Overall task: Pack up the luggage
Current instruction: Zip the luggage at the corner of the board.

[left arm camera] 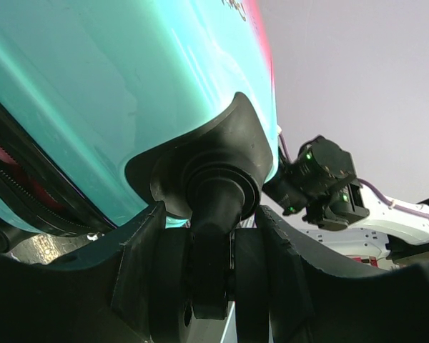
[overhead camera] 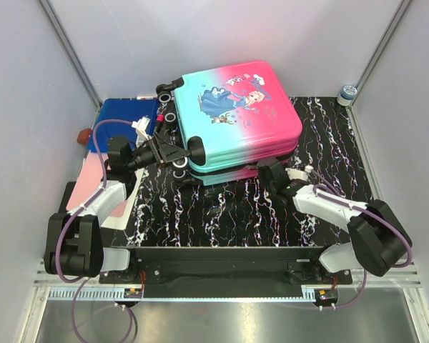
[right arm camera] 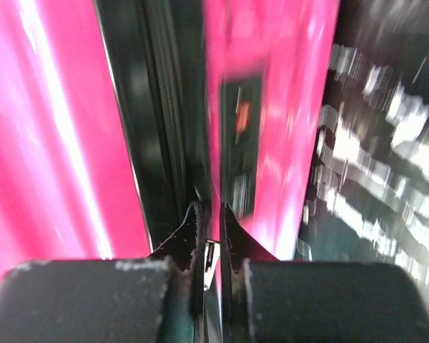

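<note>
The luggage (overhead camera: 239,114) lies shut and flat at the back of the black marbled mat (overhead camera: 222,214), teal on the left and pink on the right, its cartoon print facing up. My left gripper (overhead camera: 174,154) is at its near-left corner. In the left wrist view the gripper (left arm camera: 211,214) has its jaws closed on either side of the black twin wheel (left arm camera: 173,279) under the teal shell (left arm camera: 93,86). My right gripper (overhead camera: 269,170) is at the near edge. In the right wrist view it (right arm camera: 209,214) is shut on a small silver zipper pull (right arm camera: 210,254) at the dark zipper seam in the pink shell (right arm camera: 50,143).
A flat blue folder (overhead camera: 121,118) lies left of the luggage, with a pink sheet (overhead camera: 93,182) nearer me and a small reddish object (overhead camera: 84,136) by the left wall. A small jar (overhead camera: 348,93) stands at the back right. Grey walls close in both sides and the back.
</note>
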Robot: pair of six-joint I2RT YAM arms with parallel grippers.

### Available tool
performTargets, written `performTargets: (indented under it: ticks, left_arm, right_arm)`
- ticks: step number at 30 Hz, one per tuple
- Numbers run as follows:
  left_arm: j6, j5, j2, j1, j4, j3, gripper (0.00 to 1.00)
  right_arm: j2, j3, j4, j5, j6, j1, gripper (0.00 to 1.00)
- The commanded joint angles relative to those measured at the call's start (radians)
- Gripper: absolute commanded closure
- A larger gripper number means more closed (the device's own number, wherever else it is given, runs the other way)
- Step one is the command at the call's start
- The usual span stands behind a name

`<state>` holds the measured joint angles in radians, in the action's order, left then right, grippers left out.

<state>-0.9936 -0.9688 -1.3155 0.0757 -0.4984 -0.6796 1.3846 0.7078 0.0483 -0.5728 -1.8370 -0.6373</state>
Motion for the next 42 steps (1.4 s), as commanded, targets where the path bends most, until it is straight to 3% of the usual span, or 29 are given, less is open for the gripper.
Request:
performTargets:
  ticks: [1, 22, 42]
  left_arm:
    - [0.003, 0.021, 0.004, 0.045, -0.072, -0.011, 1.00]
    - [0.012, 0.027, 0.029, 0.059, -0.057, -0.011, 1.00]
    - [-0.017, 0.050, 0.079, 0.061, -0.074, 0.003, 1.00]
  right_arm:
    - [0.036, 0.088, -0.160, 0.350, 0.071, -0.140, 1.00]
    - [0.137, 0.191, -0.194, 0.341, 0.064, -0.252, 1.00]
    - [0.218, 0.289, -0.199, 0.234, 0.028, -0.401, 1.00]
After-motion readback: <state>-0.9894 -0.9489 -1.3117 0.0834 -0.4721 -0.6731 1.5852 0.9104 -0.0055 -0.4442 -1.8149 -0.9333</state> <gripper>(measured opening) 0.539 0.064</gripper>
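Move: My right hand holds the zipper pull; the luggage's near left corner lies about 18 cm to its left and 4 cm back, roughly level. The black wheel mount is some 19 cm left, 5 cm ahead and 10 cm higher; the lower wheel about 23 cm left, 5 cm back and 5 cm lower. From my left hand, already gripping that mount, the corner is around 8 cm back, 4 cm right and 10 cm below. I keep the zipper pull pinched in my right fingers and drag it left along the front seam, edging back with the slanted side, about 16 cm towards the near left corner. I dart off quickly, then ease to a steadier pull, turning the hand some 25 degrees counter-clockwise. My left hand stays clamped on the wheel mount, holding the luggage against the pull. ##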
